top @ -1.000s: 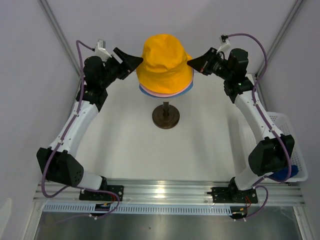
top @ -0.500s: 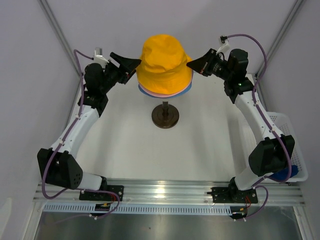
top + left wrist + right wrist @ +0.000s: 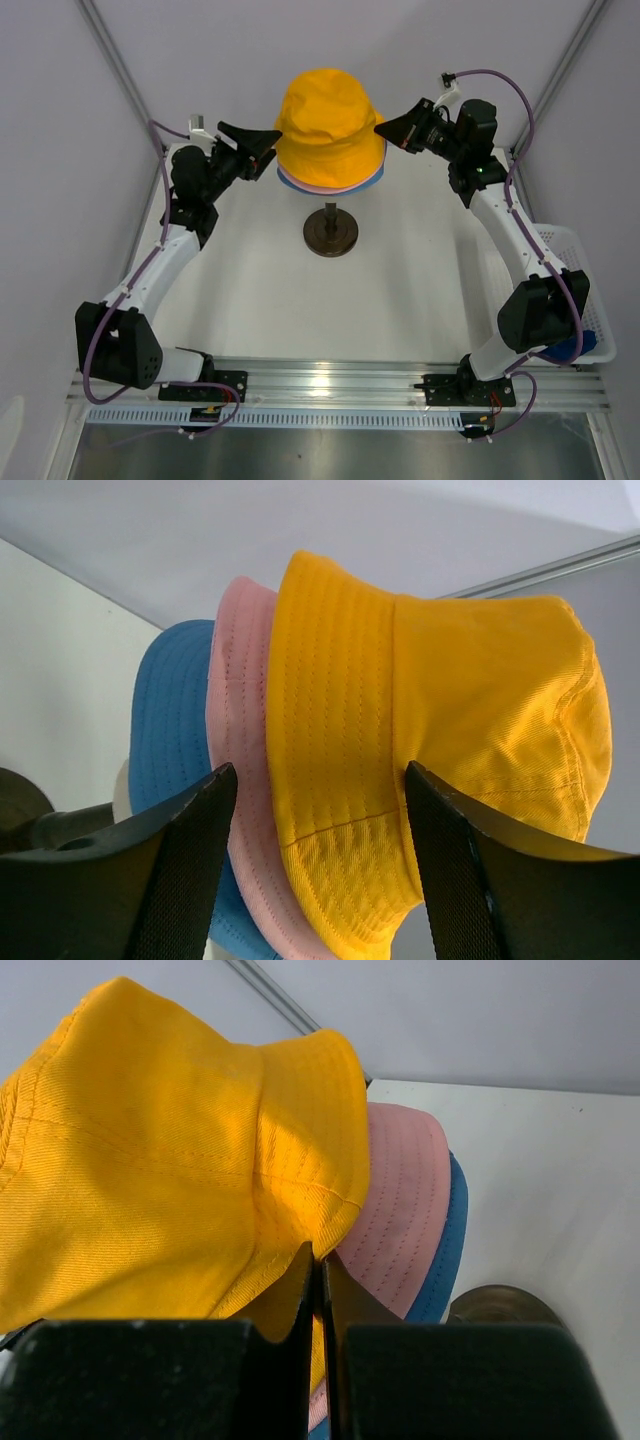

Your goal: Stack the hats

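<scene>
A yellow-orange hat (image 3: 328,125) sits on top of a pink hat (image 3: 312,188) and a light blue hat (image 3: 376,177) on the stand. My left gripper (image 3: 269,148) is open at the stack's left side. In the left wrist view the yellow hat's brim (image 3: 340,810) lies between its spread fingers (image 3: 190,860), with the pink hat (image 3: 240,700) and the blue hat (image 3: 170,710) behind. My right gripper (image 3: 378,127) is shut on the yellow hat's right brim (image 3: 330,1180); the pink (image 3: 400,1190) and blue (image 3: 452,1230) brims show below it.
The stand's dark brown round base (image 3: 331,233) rests on the white table under the hats. A white basket (image 3: 568,250) stands at the right edge, with a dark blue fabric thing (image 3: 574,348) in it, partly behind my right arm. Grey walls close in on both sides.
My left gripper has swung lower, its fingers now either side of the yellow brim and slightly closer together. The right gripper and the hats have stayed put.
</scene>
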Motion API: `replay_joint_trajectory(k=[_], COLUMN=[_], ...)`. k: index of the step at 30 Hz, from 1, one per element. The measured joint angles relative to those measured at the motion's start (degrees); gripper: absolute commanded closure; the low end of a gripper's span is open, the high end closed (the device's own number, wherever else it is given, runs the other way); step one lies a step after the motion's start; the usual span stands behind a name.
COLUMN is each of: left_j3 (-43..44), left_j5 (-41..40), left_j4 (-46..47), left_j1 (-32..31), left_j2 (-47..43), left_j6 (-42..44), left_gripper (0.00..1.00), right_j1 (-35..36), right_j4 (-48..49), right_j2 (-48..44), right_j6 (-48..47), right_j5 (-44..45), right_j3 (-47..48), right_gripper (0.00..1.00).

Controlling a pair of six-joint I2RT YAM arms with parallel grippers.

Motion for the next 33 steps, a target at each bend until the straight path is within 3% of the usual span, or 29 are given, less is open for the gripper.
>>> replay_joint_trajectory(k=[5,8,17,20,33], left_j3=[-2.8,-4.6,-6.8,-7.5,-8.3], left_j5=[0.5,0.6,1.6,1.7,-1.4], left_j4=[5.4,8.0,14.0,14.9,11.8], left_j1=[0.0,0.0,-0.1,-0.2,-1.0], left_j2=[0.4,0.4,1.4,1.9,-0.1], left_j6=[-3.5,-5.2,-9.1,-9.9,-8.8], left_gripper=[0.32,0.40,0.76,0.99,1.00], right_j1=[0.0,0.1,0.2,0.2,0.6], right_j4=[0.3,0.4,0.7,0.8,4.0], right_j2=[0.0,0.0,0.0,-0.1,-2.5], right_j6=[0.2,0.3,0.9,0.9,1.6], right_j5=[0.0,0.0,0.6,0.9,3.7], right_j3=[-0.1,-0.2,-0.4,-0.5,-5.3], right_gripper=[0.97,0.98,1.00,1.00,1.00])
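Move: The yellow hat's middle is about 11 cm to the right of my open left hand, some 3 cm farther out and 4 cm higher. Right beneath it sit the pink hat, about level with this hand, and the blue hat, some 2 cm below it, both 11 cm right and 3 cm out; the round stand base is under them, roughly 33 cm down. From my right hand, the yellow hat's middle is some 12 cm left, level forward and 3 cm up. I close my left fingers from wide open to shut on the left edge of the yellow hat's brim, sinking about 1.5 cm and rolling the hand some 10 degrees, left side down, as they close. My right hand keeps its pinch on the brim's right side, nearly still until it eases down a little at the very end. ##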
